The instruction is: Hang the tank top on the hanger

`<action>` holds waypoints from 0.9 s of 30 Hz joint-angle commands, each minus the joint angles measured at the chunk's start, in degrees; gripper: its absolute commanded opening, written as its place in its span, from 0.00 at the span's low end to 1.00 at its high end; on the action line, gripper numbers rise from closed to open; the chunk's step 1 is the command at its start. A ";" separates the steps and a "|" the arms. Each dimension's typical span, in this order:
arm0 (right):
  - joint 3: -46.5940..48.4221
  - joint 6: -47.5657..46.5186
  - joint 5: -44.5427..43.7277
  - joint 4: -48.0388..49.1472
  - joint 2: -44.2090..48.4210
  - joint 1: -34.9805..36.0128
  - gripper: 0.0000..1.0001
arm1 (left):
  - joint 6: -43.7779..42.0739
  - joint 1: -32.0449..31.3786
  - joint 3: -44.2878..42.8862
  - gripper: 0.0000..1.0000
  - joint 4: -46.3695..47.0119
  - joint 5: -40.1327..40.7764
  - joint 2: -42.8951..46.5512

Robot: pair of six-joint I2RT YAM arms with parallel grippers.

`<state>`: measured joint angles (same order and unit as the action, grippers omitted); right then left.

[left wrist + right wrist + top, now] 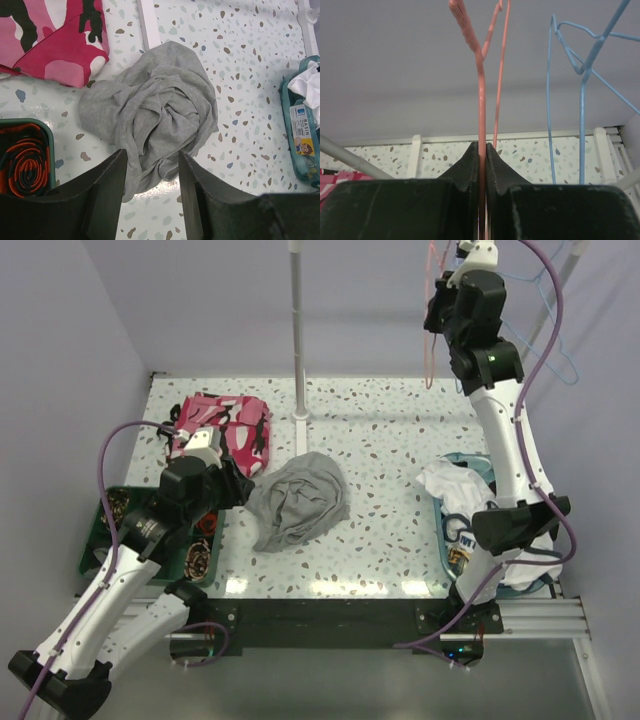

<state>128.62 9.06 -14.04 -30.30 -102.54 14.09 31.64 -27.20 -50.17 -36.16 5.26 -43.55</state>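
The grey tank top (300, 502) lies crumpled in a heap on the speckled table, a little left of centre. My left gripper (238, 485) hovers at its left side, open. In the left wrist view the tank top (155, 107) fills the middle, and its near edge shows between the open fingertips of the left gripper (152, 154), which hold nothing. My right gripper (442, 312) is raised high at the back right, shut on the pink-red wire hanger (430, 345). In the right wrist view the hanger (481, 90) runs up from between the closed jaws of the right gripper (481, 145).
A pink camouflage garment (225, 430) lies at the back left. A green tray (98, 530) sits at the left edge. A teal basin (443, 530) holding a white garment (455, 485) stands at the right. Blue hangers (560, 340) hang beside the pink one. A white pole (297, 330) rises at the back centre.
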 commanded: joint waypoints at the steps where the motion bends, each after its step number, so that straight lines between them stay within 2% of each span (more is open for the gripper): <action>1: -3.36 0.52 1.30 4.71 4.97 0.42 0.00 | -1.58 -0.31 -2.47 0.50 0.74 1.07 0.31; 3: -7.65 0.61 1.56 6.74 6.91 0.59 0.00 | -1.67 -0.31 -2.21 0.50 0.83 0.81 0.31; 11: -11.98 0.52 2.27 10.00 11.04 1.29 0.00 | -1.75 -0.31 -1.86 0.50 1.80 0.37 -0.31; 20: -21.99 3.33 3.67 10.53 19.56 3.75 0.00 | -1.58 -0.31 -0.10 0.54 3.20 -0.33 -1.97; 23: -29.28 4.30 3.85 10.62 24.13 7.87 0.00 | -1.14 -0.31 0.34 0.55 3.91 -0.77 -2.85; 27: -45.18 7.27 4.29 12.55 31.60 11.84 0.00 | -0.44 -0.31 1.65 0.55 5.49 -2.00 -4.26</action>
<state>93.67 12.56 -10.96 -20.75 -76.64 22.68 31.68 -27.20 -49.67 -34.30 4.69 -46.83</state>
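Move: I hold the pink hanger in my right hand, high up. The gray tank top it is meant for lies crumpled on the table, about 19 cm back, some 29 cm to my left and roughly 46 cm below. From the tank top, the pink camo bag is about 22 cm farther out and 23 cm left; a blue hanger hangs some 10 cm right of my right hand and 5 cm ahead. From my left hand the tank top is about 9 cm ahead, 12 cm right and 22 cm below. Keeping my right fingers shut on the pink hanger, I draw it back about 11 cm, away from the blue hangers. I ease off with a small dip and rise, then speed up, swinging left some 5 cm and sinking about 3 cm towards the tank top as the wrist turns roughly 10 degrees counter-clockwise. Late on, my empty left hand begins creeping forward and down towards the tank top, its fingers still half open. ##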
